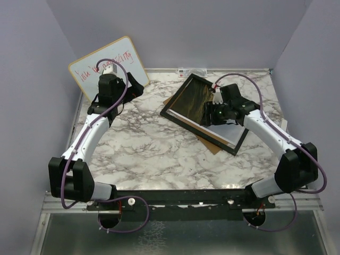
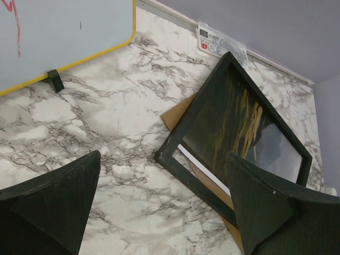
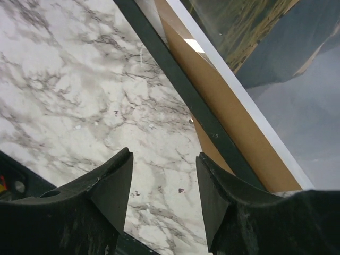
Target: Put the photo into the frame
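Observation:
The black frame lies flat at the right middle of the marble table, on top of a brown board. The photo lies inside the frame's opening, glossy, dark with golden streaks. In the left wrist view its white margin sits askew of the frame, leaving a strip of brown board bare beside the photo. My right gripper hovers over the frame's right half, open and holding nothing. The right wrist view shows the right gripper above bare marble beside the frame's rail. My left gripper stands wide open, clear of the frame.
A wood-edged whiteboard with red handwriting leans against the back left wall, close behind the left arm. A small white label lies at the table's back edge. Grey walls close in the left, back and right sides.

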Robot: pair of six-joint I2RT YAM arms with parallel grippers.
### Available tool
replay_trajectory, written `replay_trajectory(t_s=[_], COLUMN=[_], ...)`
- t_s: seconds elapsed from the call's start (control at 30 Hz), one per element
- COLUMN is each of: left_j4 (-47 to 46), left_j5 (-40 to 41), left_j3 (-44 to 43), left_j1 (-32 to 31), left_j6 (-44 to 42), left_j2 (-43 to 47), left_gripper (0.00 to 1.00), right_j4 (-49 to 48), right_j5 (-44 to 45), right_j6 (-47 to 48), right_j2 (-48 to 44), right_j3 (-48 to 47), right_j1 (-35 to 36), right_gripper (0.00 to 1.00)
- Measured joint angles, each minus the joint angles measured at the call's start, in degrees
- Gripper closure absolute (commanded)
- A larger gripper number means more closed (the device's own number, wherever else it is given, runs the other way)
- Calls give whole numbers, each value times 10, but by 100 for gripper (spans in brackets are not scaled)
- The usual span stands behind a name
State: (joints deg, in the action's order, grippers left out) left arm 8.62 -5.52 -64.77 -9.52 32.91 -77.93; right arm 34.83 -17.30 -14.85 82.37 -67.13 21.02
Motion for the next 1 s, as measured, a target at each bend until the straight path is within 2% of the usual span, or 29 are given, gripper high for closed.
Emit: replay_trajectory(t_s=[0.2,0.43,0.63,1.0], left_j4=[-6,-9,-19,-34], left_j5=[7,7,6,2], left_j3=[2,2,2,2], left_j1=[0,0,0,0], left_j6=[7,8,12,24], left_j2=[-19,-48,-58,-72], left_gripper=[1,1,1,1], right_j4=[-2,5,0,-4], right_j5=[33,81,103,84], right_j6=[56,125,178,234], right_j2=[88,201,220,253], right_j3=[-7,-68,-87,-85], right_j1=[46,76,78,91], right_gripper=[47,46,45,45])
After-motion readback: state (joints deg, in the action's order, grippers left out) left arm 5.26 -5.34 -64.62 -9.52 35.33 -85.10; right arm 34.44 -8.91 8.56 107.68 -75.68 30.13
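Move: The near-left bar of the frame, at the stretch the right hand goes for, lies about 3 cm ahead of that hand, 4 cm to its left and some 14 cm below. At about the same depth, the photo's middle is roughly 11 cm ahead and 3 cm to the right, and the brown board's near corner is about 3 cm back and 2 cm to the right. From the left hand that stretch of bar lies about 21 cm to the right, 8 cm back and 23 cm below. The right hand sinks about 12 cm, easing 3 cm left and a little forward, towards the frame's near-left bar, its left side dipping while it turns counter-clockwise some 25 degrees, until its half-open fingers come one on each side of the bar's line; whether they touch it can't be seen. Well off to the frame's left, the empty left hand, still wide open, settles about 4 cm lower and 2 cm forward. ##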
